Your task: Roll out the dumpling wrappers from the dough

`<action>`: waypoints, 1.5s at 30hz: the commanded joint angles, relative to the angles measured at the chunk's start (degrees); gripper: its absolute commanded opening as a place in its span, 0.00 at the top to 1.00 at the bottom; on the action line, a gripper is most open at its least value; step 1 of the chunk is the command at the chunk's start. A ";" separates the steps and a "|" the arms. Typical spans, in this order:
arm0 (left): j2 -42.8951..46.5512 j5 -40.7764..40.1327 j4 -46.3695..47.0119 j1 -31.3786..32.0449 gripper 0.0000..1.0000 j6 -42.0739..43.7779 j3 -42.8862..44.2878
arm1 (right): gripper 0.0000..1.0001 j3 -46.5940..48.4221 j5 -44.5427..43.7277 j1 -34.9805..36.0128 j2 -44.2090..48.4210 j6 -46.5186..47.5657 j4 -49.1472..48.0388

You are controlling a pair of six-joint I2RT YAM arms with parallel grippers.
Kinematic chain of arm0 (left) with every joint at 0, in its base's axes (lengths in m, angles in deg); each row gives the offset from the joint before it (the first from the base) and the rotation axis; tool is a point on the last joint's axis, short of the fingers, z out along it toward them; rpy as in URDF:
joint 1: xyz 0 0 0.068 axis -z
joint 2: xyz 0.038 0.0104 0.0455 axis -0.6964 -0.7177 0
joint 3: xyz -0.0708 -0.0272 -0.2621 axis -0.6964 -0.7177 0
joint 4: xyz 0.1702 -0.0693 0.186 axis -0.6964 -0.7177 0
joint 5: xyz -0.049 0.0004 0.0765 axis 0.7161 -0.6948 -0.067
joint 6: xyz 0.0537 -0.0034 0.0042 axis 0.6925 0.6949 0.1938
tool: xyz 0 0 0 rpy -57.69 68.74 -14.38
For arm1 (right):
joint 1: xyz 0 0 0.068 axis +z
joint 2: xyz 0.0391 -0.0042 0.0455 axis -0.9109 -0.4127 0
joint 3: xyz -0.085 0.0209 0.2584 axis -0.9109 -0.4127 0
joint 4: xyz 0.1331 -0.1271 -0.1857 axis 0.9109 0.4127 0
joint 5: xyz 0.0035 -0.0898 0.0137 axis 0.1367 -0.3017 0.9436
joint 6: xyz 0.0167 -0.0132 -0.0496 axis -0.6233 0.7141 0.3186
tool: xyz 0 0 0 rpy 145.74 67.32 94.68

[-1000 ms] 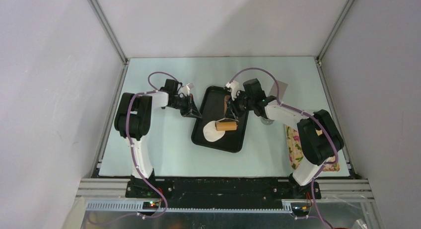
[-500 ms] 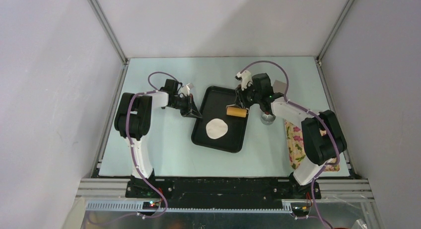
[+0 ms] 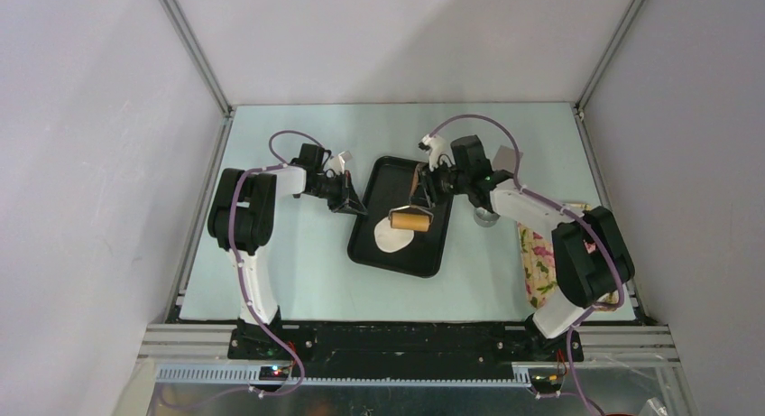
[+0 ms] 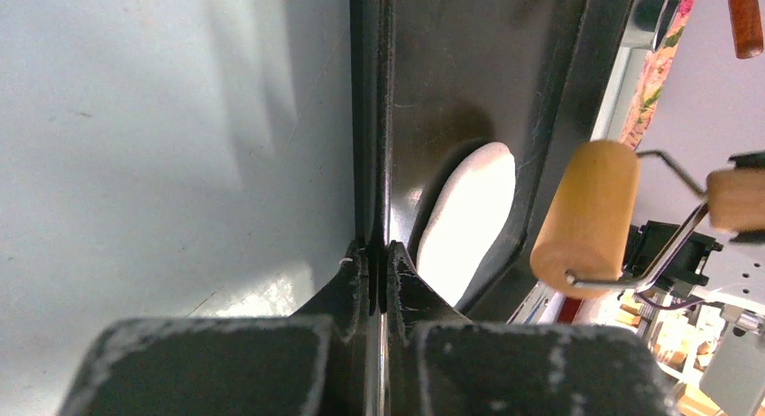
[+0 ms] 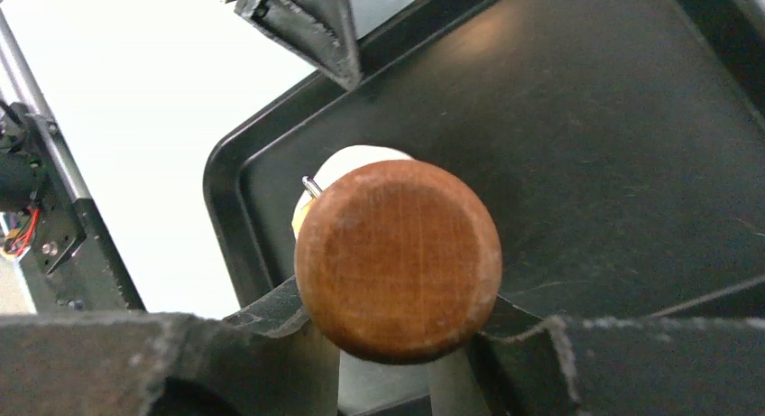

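Note:
The dough (image 3: 391,239) is a flattened white disc in the near part of the black tray (image 3: 388,183). A pale wooden roller (image 3: 409,221) hangs above the dough's far edge. My right gripper (image 3: 426,189) is shut on the roller's brown handle (image 5: 397,254), which fills the right wrist view and hides most of the dough (image 5: 352,156). My left gripper (image 3: 354,206) is shut on the tray's left rim (image 4: 379,163). In the left wrist view the dough (image 4: 465,217) lies just past that rim, with the roller (image 4: 586,219) beyond it.
A round steel cup (image 3: 487,216) stands just right of the tray, under the right arm. A floral cloth (image 3: 539,263) lies at the table's right edge. A small white piece (image 3: 511,156) sits at the back right.
The roller left the dough and swung to the tray's far right side. It has now come back above the dough's far edge. The left gripper has stayed on the rim.

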 commanded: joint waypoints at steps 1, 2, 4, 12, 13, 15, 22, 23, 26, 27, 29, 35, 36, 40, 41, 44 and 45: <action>-1.13 -1.96 -3.63 -0.66 1.00 1.74 -0.80 | 1.00 2.47 2.31 2.20 -1.01 -1.62 -0.55; -1.13 -1.93 -3.61 -0.61 1.00 1.73 -0.76 | 1.00 2.50 2.03 2.68 -2.21 -1.71 -0.54; -1.13 -1.91 -3.59 -0.65 1.00 1.77 -0.76 | 1.00 2.41 0.72 3.08 -4.04 -2.25 -0.97; -1.19 -1.49 -3.62 -0.67 1.00 1.81 -0.75 | 1.00 2.42 -7.15 3.09 -8.98 1.03 -1.63; -1.16 -1.46 -3.65 -0.71 1.00 1.81 -0.75 | 1.00 2.40 -8.06 3.03 -9.67 1.46 -1.73; -1.23 -1.32 -3.56 -0.74 1.00 1.81 -0.75 | 1.00 2.45 -10.28 2.60 -10.74 2.36 -2.28; -1.20 -1.26 -3.57 -0.83 1.00 1.81 -0.78 | 1.00 3.98 -13.95 0.80 -13.74 4.60 -3.45; -1.21 -1.24 -3.54 -0.85 1.00 1.81 -0.81 | 1.00 4.13 -14.40 0.53 -14.31 4.91 -3.75; -1.07 -1.22 -3.43 -0.86 1.00 1.81 -0.92 | 1.00 5.08 -15.00 0.24 -15.69 5.39 -4.01; -1.11 -1.26 -3.38 -0.86 1.00 1.75 -0.93 | 1.00 5.34 -15.37 0.21 -16.02 5.64 -4.07; -1.08 -1.29 -3.27 -0.91 1.00 1.74 -0.97 | 1.00 6.38 -15.67 0.06 -17.01 6.07 -3.91; -1.04 -1.18 -3.32 -0.90 1.00 1.73 -1.02 | 1.00 10.47 -15.73 -0.53 -16.96 6.42 -2.55; -1.04 -1.15 -3.28 -0.91 1.00 1.66 -1.02 | 1.00 11.55 -15.47 -0.86 -15.66 6.39 -2.05; -1.13 -1.10 -3.30 -0.98 1.00 1.57 -0.94 | 1.00 14.80 -14.57 -1.97 -11.81 5.68 -0.99; -1.24 -1.05 -3.32 -1.00 1.00 1.56 -0.93 | 1.00 16.04 -15.51 -2.11 -11.46 5.82 -0.66; -1.07 -1.04 -3.30 -1.01 1.00 1.64 -0.98 | 1.00 18.11 -15.96 -3.72 -11.13 5.01 1.46; -1.05 -1.04 -3.27 -1.01 1.00 1.64 -1.01 | 1.00 18.96 -15.58 -4.89 -10.82 4.55 1.80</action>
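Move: The flattened wrapper lies about 5 cm back and 6 cm left of the right hand, some 12 cm below it. That hand already grips the roller's handle, its barrel held above the wrapper's far right part, about 4 cm back, 2 cm left and 6 cm below the hand. The metal cup stands about 16 cm to the right, level with the hand. From the left hand, which pinches the tray rim, the wrapper is 6 cm back and 7 cm right. Down onto the wrapper goes the roller, the right hand sinking about 4 cm while easing slightly back and left. It then rolls forward over the wrapper and off its far edge, some 11 cm, drifting right and rising slightly late on; the wrist turns roughly 10 degrees clockwise. The left hand stays pinching the tray rim. ##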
